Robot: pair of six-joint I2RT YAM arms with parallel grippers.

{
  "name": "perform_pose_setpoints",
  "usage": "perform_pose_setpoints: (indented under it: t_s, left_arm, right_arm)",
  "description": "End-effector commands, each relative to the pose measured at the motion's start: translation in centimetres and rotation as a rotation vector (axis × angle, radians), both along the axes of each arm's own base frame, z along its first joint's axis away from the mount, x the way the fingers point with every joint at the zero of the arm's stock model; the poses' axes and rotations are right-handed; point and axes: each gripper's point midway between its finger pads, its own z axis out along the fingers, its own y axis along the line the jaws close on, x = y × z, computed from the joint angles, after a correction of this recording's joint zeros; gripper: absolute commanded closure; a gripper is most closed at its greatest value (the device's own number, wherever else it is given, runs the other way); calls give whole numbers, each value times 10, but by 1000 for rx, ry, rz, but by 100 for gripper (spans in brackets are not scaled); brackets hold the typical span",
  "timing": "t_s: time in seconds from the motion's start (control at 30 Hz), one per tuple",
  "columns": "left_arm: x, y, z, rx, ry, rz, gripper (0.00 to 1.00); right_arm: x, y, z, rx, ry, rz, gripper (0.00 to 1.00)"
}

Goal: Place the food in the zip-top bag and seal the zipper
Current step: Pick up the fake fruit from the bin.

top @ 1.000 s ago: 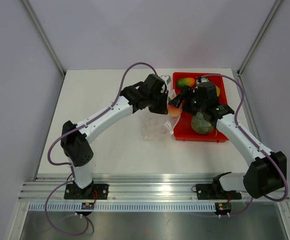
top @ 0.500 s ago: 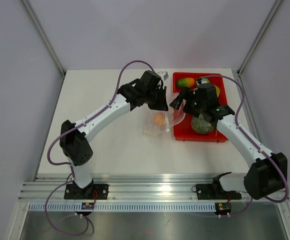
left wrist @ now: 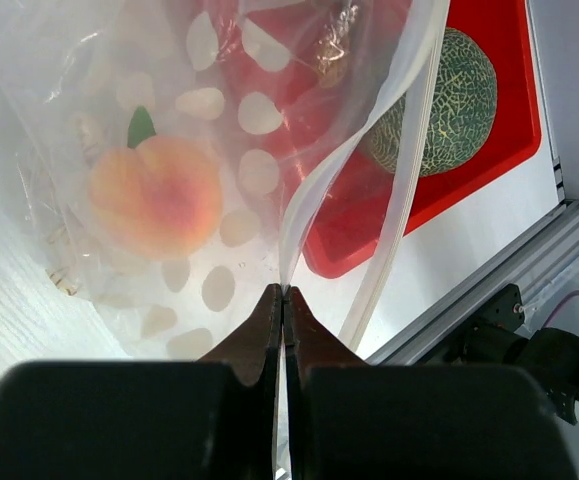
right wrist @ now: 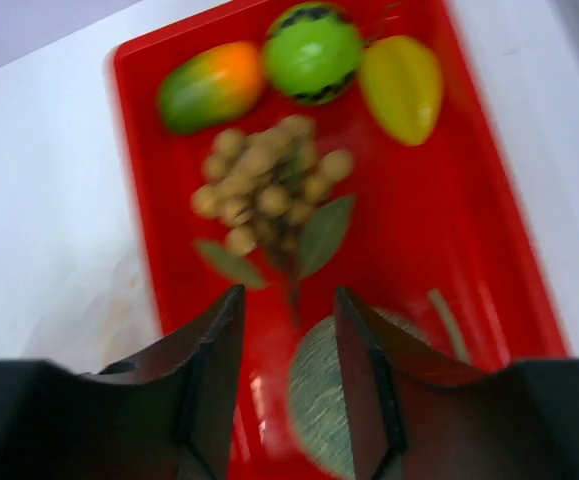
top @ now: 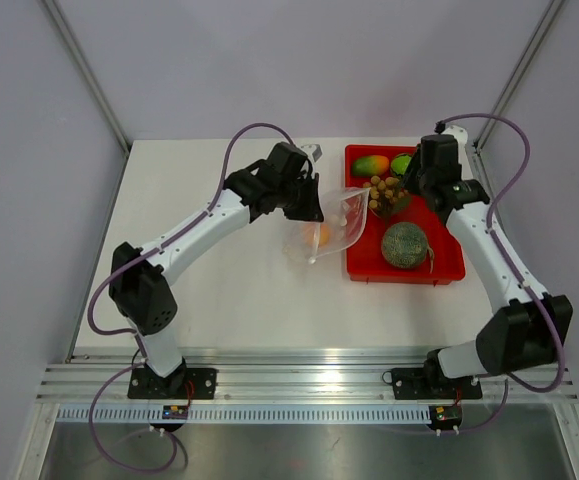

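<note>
My left gripper (left wrist: 284, 292) is shut on the edge of the clear zip-top bag (top: 337, 222), holding its mouth up beside the red tray (top: 449, 268). The whitish zipper (left wrist: 409, 150) curves away from the fingertips. An orange-peach fruit (left wrist: 154, 195) lies inside the bag (left wrist: 239, 110). My right gripper (right wrist: 289, 300) hangs open and empty over the tray, just above the brown longan cluster (right wrist: 264, 185) and the netted melon (right wrist: 324, 390). The red-green mango (right wrist: 212, 85), small striped watermelon and yellow piece (right wrist: 401, 85) lie at the tray's far end.
The tray (right wrist: 449, 230) sits at the table's right side, close to the right wall post. The bag's lower part rests on the white table (top: 219, 270). An aluminium rail (top: 299, 360) runs along the near edge.
The orange-peach fruit left the right gripper and dropped into the bag. The right arm then drew back right and away over the tray, its jaws narrowing. The left gripper shifted slightly left with the bag.
</note>
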Motion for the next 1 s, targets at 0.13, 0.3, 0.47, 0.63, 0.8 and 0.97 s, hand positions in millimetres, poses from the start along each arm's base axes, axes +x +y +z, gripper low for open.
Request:
perform_pose_setpoints:
  t_s: [0.13, 0.3, 0.47, 0.63, 0.8, 0.97]
  left_arm:
    - [-2, 3, 23, -54, -71, -16, 100]
    - [-3, 8, 25, -26, -93, -34, 100]
    - [3, 21, 35, 26, -140, -7, 100]
    - [4, 22, 34, 37, -140, -13, 100]
    - [2, 22, 26, 47, -125, -20, 100]
    - [4, 19, 21, 47, -113, -25, 100]
  right_arm:
    - [66, -88, -68, -109, 210, -147, 24]
    - [99, -86, -109, -100, 306, -119, 20]
    - [113, -90, -123, -126, 315, -118, 19]
    - [130, -96, -138, -196, 338, -79, 15]
    - [142, -110, -148, -293, 345, -92, 17]
    - [155, -107, -155, -300, 350, -47, 18]
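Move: The yellow star fruit lies about 16 cm ahead of the right hand, some 13 cm to its right and 21 cm below. The green fruit is 8 cm left of the star fruit and 5 cm farther out; the brown berry bunch is 13 cm left of it and 2 cm nearer. The melon lies almost under the right hand, 3 cm back and 2 cm right. From the left hand, the star fruit is some 25 cm ahead, 39 cm right and 19 cm below. Down, forward and to the right, the right hand swings out to the star fruit, sinking about 17 cm in all; the rightward sweep comes early, then a steep drop, then a last few centimetres mostly forward. Its fingers tip down some 20 degrees and open wide, ending short of the fruit. The left hand keeps its pinch on the bag's rim and eases 2 cm left. ##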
